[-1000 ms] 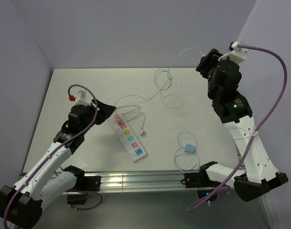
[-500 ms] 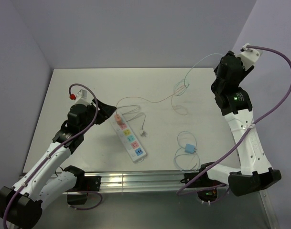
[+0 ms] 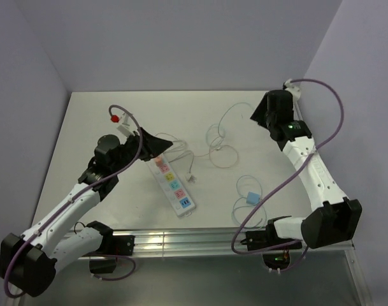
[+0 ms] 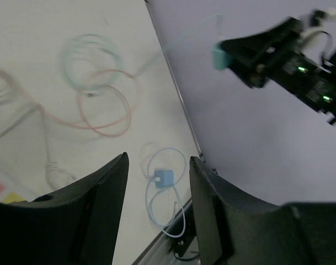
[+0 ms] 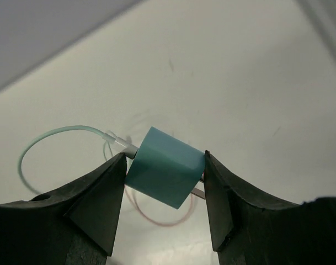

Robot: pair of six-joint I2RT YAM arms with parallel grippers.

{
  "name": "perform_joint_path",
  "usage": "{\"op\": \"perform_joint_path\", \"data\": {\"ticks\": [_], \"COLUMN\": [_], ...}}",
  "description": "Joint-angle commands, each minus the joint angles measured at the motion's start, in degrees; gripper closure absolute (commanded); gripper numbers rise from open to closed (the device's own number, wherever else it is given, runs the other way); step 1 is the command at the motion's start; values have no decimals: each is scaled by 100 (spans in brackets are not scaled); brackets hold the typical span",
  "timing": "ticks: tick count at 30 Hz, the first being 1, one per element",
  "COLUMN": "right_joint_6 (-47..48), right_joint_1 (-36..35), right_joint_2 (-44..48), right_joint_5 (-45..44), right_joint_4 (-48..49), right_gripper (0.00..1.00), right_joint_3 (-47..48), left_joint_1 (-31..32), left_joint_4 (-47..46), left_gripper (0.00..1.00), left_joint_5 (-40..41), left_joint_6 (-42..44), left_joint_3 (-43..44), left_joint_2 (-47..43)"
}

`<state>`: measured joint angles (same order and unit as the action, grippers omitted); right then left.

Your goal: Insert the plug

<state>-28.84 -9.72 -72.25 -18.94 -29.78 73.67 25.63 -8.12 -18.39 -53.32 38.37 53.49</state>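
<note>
A white power strip with coloured sockets lies on the table in front of the left arm. My left gripper hovers by the strip's far end, open and empty. My right gripper is raised over the table's right rear and is shut on a teal plug, whose metal prong sticks out to the lower right. The teal plug also shows in the left wrist view. Its thin teal cable loops on the table. A blue plug with its coiled cable lies near the front edge.
A pink cable loops mid-table, tangled with the teal one. The strip's white cord and plug lie just right of it. A metal rail runs along the front edge. Walls stand at the back and right.
My right arm swung down and left with the teal plug, dragging its cable toward the table's middle. My left gripper shifted a little to the right and farther back.
</note>
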Motion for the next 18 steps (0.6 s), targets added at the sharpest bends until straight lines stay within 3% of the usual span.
{"op": "perform_joint_path", "data": {"ticks": [1, 8, 13, 18], "right_joint_6": [-806, -1527, -2528, -4093], "right_joint_1": [13, 14, 14, -39], "right_joint_2": [-61, 149, 860, 1722], "right_joint_5": [1497, 3087, 4361, 4619], "right_joint_4": [200, 806, 1641, 2415], "right_gripper": [100, 100, 100, 100], "right_joint_3": [-536, -1688, -2690, -3525], "left_joint_1": [468, 1716, 1989, 2253], "left_joint_4": [-858, -1104, -1350, -1211], "left_gripper": [47, 46, 43, 41], "left_joint_5": [-683, -210, 19, 633], "left_joint_6": [225, 612, 586, 744], "left_joint_3": [433, 1058, 1041, 1164], "left_joint_2": [476, 1426, 1787, 1936]}}
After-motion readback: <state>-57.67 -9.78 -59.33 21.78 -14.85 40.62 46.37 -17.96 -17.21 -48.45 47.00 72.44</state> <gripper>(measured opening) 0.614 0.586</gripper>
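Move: The green plug, held in my right hand, is about 33 cm to the right of my open left hand, some 11 cm farther out and nearly level in height. The power strip's middle lies about 3 cm back and 25 cm below my left hand; a white plug is 7 cm to its right on the table. From my right hand, that strip is about 33 cm left, 14 cm back and 27 cm below; the cable coil lies 14 cm left and 3 cm farther out, the blue plug 21 cm back and 2 cm left, both on the table. I bring both hands together: my left, still open and empty, leaves the strip and sweeps about 13 cm right and a little back, turning some 20 degrees clockwise towards the green plug. My right keeps its pinch on that plug and carries it left, down and back, roughly 12 cm left, dipping fast and then lifting slightly, while rolling about 45 degrees, left side rising. ##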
